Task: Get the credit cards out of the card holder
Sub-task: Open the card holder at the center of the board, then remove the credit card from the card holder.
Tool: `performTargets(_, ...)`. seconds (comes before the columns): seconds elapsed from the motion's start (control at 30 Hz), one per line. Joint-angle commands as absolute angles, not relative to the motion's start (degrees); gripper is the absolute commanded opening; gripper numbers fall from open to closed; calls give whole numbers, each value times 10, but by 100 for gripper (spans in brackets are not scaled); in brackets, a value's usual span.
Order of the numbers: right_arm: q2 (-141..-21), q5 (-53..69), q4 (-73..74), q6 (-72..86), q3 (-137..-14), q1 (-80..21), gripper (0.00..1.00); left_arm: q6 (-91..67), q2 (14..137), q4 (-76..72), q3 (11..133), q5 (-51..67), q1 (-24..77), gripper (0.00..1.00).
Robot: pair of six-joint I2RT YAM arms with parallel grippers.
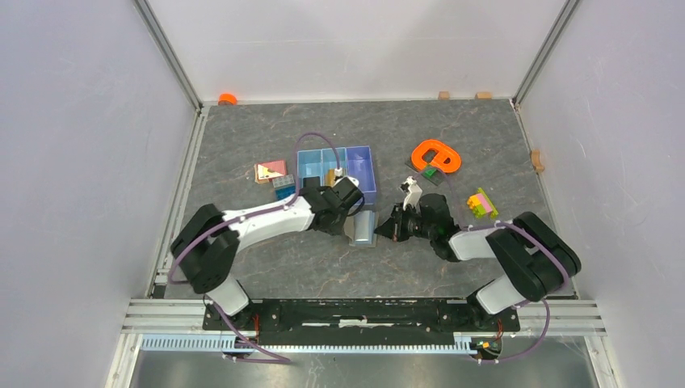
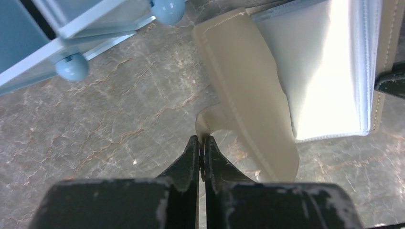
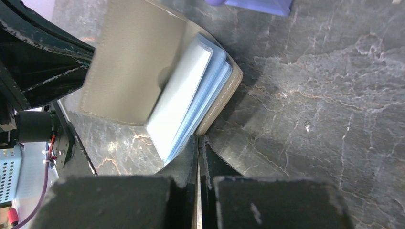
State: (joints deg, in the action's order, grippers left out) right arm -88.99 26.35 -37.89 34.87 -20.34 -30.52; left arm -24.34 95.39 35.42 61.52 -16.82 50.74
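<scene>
The card holder (image 1: 364,229) lies in the middle of the table between my two arms. In the left wrist view it is a tan folding wallet (image 2: 248,95) opened on pale blue-white sleeves. My left gripper (image 2: 202,143) is shut on a small tab of its tan flap. My right gripper (image 3: 198,141) is shut on the edge of the tan cover, just below the fanned sleeves (image 3: 184,100). From above, the left gripper (image 1: 354,218) meets the holder from the left and the right gripper (image 1: 388,229) from the right. I cannot make out any credit cards in the sleeves.
A blue-and-purple tray (image 1: 339,170) stands just behind the holder, its round feet (image 2: 71,67) close to my left gripper. Pink and tan blocks (image 1: 271,172) lie to the tray's left. An orange ring piece (image 1: 436,155) and coloured bricks (image 1: 482,204) lie at the right.
</scene>
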Motion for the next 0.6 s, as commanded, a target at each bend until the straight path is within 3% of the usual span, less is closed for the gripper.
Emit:
performTargets(0.0,-829,235,-377,322,-192,-302,0,-248,865,308,585,-198,512,9)
performTargets(0.17,-788,225,-368,313,-183,-301,0,-256,815,286,561,-204,507,18)
performTargets(0.33,-768,239,-357,306,-185,-301,0,-265,772,231,522,-134,490,57)
performTargets(0.4,-768,238,-356,305,-184,-301,0,-272,759,195,498,-76,469,69)
performTargets(0.57,-777,244,-359,306,-187,-301,0,-284,805,178,497,19,434,74)
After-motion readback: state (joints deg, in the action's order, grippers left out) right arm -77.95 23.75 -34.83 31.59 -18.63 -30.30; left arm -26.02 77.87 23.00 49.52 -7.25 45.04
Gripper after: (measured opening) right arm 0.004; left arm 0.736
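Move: The left fingers hold the strap tip of the card holder, whose middle lies about 6 cm to their right, 3 cm ahead and 3 cm lower. From the shut right fingers, at its right edge, that middle is some 4 cm left, 1 cm ahead and 1 cm lower. The compartment box's middle stands roughly 12 cm ahead of the left hand and 1 cm left; from the right hand, about 13 cm ahead and 9 cm left. The left fingers let go of the strap and open wide as both hands rise about 4 cm. ##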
